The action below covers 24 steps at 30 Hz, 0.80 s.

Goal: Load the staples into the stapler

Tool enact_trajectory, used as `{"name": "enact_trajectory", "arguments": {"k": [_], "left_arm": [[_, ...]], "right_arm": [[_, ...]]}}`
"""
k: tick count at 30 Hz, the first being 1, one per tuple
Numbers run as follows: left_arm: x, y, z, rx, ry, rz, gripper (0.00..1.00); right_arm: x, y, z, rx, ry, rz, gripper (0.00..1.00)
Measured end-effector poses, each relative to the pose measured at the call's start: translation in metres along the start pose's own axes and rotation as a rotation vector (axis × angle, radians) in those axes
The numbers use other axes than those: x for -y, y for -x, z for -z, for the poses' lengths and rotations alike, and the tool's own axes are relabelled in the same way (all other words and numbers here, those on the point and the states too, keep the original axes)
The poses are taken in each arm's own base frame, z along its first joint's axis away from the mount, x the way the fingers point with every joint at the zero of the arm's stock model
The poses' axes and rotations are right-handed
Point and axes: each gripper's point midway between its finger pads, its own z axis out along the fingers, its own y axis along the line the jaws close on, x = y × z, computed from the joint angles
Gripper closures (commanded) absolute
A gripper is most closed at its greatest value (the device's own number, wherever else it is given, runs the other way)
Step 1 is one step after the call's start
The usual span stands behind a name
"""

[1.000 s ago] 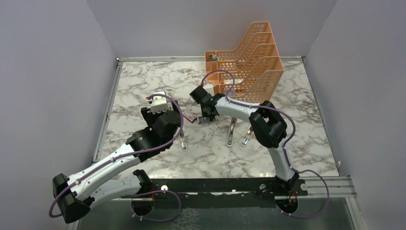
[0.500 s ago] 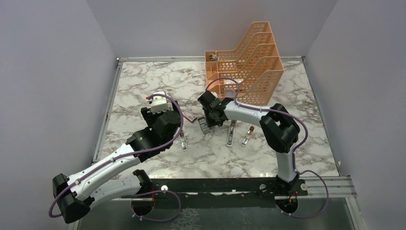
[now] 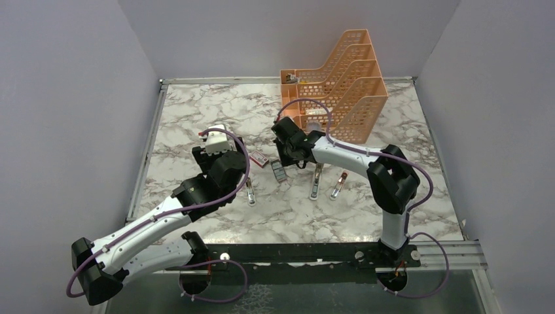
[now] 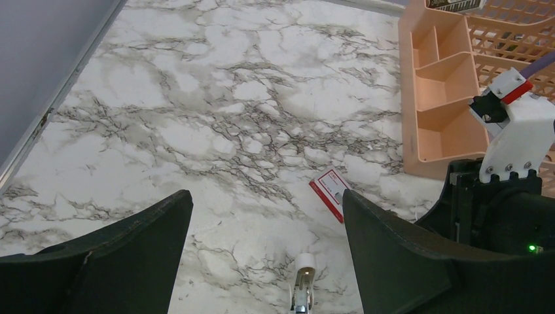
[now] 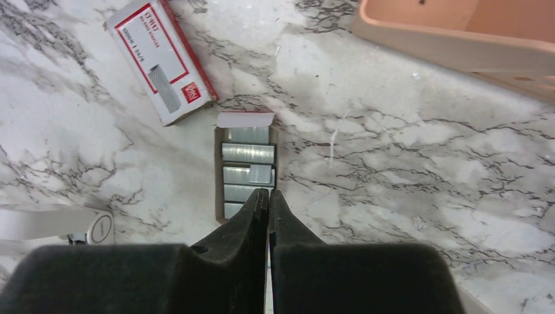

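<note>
The staples [image 5: 247, 171] are grey strips in a small open tray [image 3: 279, 173] on the marble. The tray lies just beside the flat red box with a white label [image 5: 160, 62] [image 3: 260, 159] [image 4: 332, 191]. My right gripper [image 5: 269, 193] [image 3: 288, 156] hovers over the near end of the tray. Its jaws are shut tight, and nothing shows between them. A white-tipped stapler [image 4: 302, 288] [image 3: 250, 191] lies below my left gripper [image 4: 266, 196], which is wide open and empty above the table. The same stapler's tip [image 5: 65, 226] shows at the left edge of the right wrist view.
An orange mesh desk organizer [image 3: 334, 82] [image 4: 445, 98] [image 5: 471, 33] stands at the back right, close behind the right wrist. Two more staplers [image 3: 315, 183] [image 3: 338, 185] lie under the right forearm. Grey walls close in the left, back and right sides.
The right gripper lifted back off the box area, which uncovered the staple tray, and its jaws closed. The right elbow swung to the right. The left arm stayed still.
</note>
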Motion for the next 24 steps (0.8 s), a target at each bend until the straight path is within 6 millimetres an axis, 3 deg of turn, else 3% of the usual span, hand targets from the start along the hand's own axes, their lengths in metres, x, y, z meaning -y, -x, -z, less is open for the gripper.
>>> {"name": "enact_trajectory", "arguments": {"k": [4,7,16,24], "left_arm": [[0.000,0.000,0.000,0.000,0.000,0.000,0.14],[0.000,-0.001,0.000,-0.001,0.001,-0.002,0.14],[0.002,-0.005,-0.003,-0.007,0.007,-0.016,0.14],[0.001,-0.006,-0.004,-0.007,0.013,-0.021,0.14]], "right_arm": [[-0.010,-0.001,-0.001,0.000,0.045,0.022,0.90],[-0.015,-0.002,-0.004,-0.003,0.064,0.026,0.81],[-0.010,-0.023,-0.027,-0.066,0.038,0.036,0.72],[-0.013,-0.016,-0.026,-0.052,0.043,0.033,0.65]]}}
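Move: The short loose staple strip in the open tray lies about 2 cm to the right hand's left, roughly level with it and some 5 cm below. The staple box stands about 3 cm farther out and 8 cm left of that hand; the left stapler is 7 cm back and 10 cm left, the middle stapler 4 cm back and 9 cm right. From the left hand the short strip lies about 6 cm ahead, 14 cm right and 22 cm below. Leftward first, nearly level for about 1.5 cm, then down some 3 cm, the right hand goes to the short staple strip in the tray, easing back up a touch at the end. Its nearly shut fingers part to about a third open on the way, ending with one tip to either side of the strip; the wrist hardly turns. ##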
